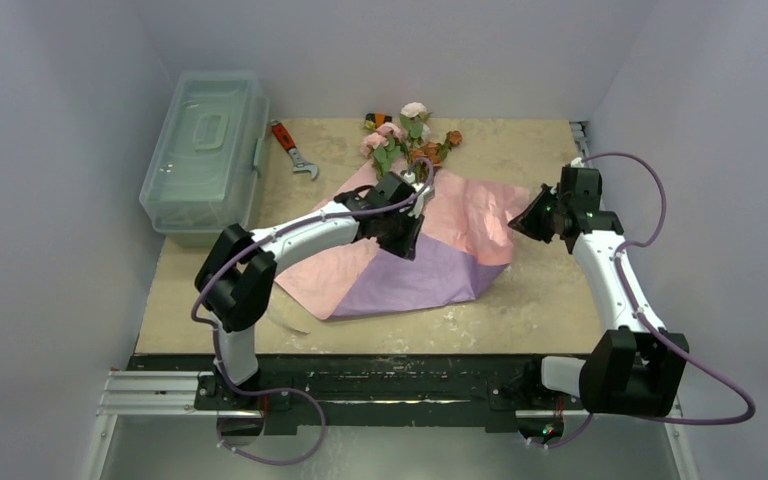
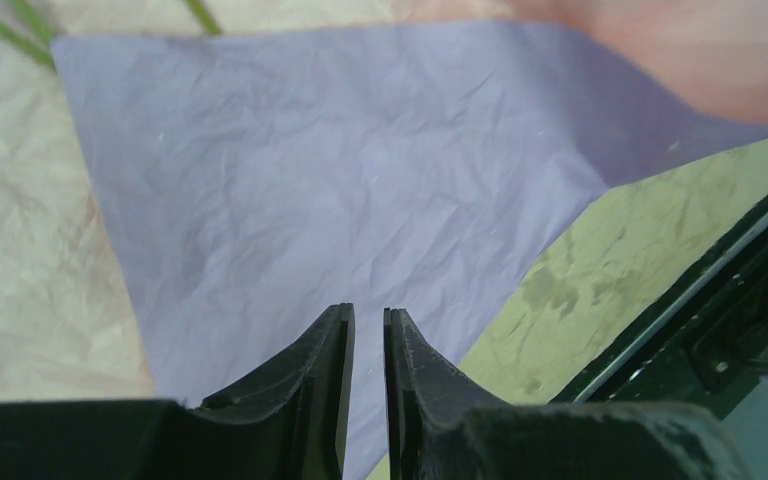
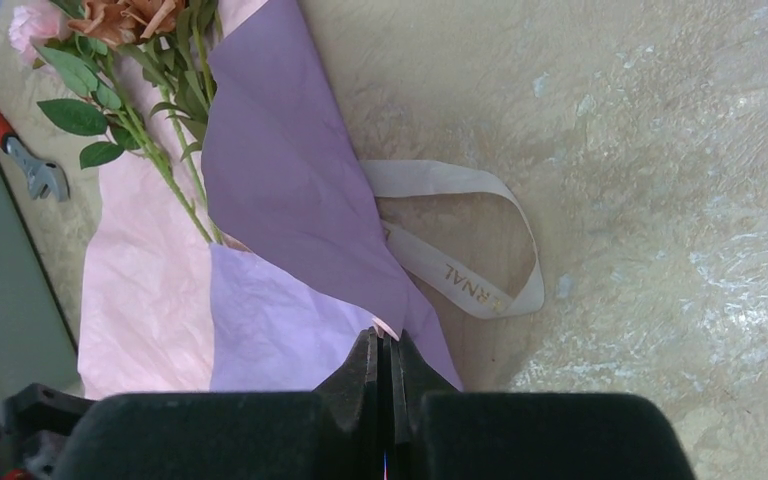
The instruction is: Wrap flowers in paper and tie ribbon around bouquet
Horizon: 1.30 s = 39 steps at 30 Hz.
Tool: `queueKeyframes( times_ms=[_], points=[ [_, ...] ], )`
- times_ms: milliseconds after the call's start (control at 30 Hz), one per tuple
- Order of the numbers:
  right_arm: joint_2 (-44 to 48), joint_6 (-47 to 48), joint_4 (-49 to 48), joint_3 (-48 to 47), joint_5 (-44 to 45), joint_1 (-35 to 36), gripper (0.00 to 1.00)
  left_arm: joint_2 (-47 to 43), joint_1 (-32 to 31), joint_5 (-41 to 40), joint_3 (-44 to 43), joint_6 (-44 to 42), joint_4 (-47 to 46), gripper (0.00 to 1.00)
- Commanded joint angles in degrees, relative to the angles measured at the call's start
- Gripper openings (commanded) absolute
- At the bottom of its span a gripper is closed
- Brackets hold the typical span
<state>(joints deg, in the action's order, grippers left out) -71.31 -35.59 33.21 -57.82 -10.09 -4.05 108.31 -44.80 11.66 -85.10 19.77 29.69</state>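
Observation:
The paper (image 1: pixel 440 250) lies crinkled at the table's middle, pink (image 3: pixel 150 290) with lilac flaps (image 2: pixel 340 190) folded over. The flowers (image 1: pixel 405 135) rest on its far corner, their pink, white and orange blooms beyond the paper and their green stems (image 3: pixel 175 180) running under a lilac flap. My left gripper (image 2: pixel 368 312) hangs just over the lilac face, its jaws a narrow gap apart with nothing between them; in the top view it (image 1: pixel 407 240) is at the paper's centre. My right gripper (image 3: pixel 387 338) is shut on the paper's right corner (image 1: pixel 516 222). A loop of cream ribbon (image 3: pixel 460 280) pokes out beside that flap.
A clear plastic lidded box (image 1: pixel 205 150) stands at the far left. A red-handled wrench (image 1: pixel 293 150) lies between it and the flowers. The black rail (image 2: pixel 700 300) of the table's near edge runs well away from the left gripper.

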Motion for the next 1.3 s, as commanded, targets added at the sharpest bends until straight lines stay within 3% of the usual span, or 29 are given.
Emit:
queueKeyframes(
  times_ms=[0,367,833,1267],
  points=[
    [-0.5,0.2,-1.7,-0.3,-0.9,0.3,0.00,-0.9,0.9,-3.1,7.1,-2.4,0.7,0.21],
    [-2.0,-1.7,-2.7,-1.3,-4.5,2.1,0.00,6.1,3.1,-2.1,8.0,-4.2,-1.9,0.18],
    [-10.1,-12.6,-11.9,-4.0,-4.5,19.1,0.00,5.1,3.3,-0.9,7.4,-2.7,-2.3,0.18],
    [-19.7,-13.0,-15.8,-5.2,-7.7,23.3,0.00,-2.2,4.9,0.3,8.9,2.8,-2.8,0.21]
  ],
)
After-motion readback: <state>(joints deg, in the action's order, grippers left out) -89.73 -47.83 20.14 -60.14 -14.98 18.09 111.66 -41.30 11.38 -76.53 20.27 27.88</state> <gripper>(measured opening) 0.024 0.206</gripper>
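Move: The stem ends of the bouquet, over which the paper's right corner is to be folded, lie about 10 cm ahead, 19 cm left and 14 cm below the right hand, which already holds that corner. From that hand the orange roses are some 25 cm ahead and 15 cm left, the ribbon about 3 cm ahead, almost underneath. For the empty left hand, the purple bottom fold's middle is roughly 9 cm straight down and 1 cm back; the stem ends are 13 cm ahead. The paper's raised right corner, still pinched in the right fingers, is carried about 16 cm left towards the stem ends, sinking some 5 cm mostly late on, as the wrist turns about 15 degrees counter-clockwise. Before that sweep, the left hand drops about 8 cm and goes 5 cm left onto the purple fold, holds it down with barely parted fingertips, then eases up a centimetre at the end. ##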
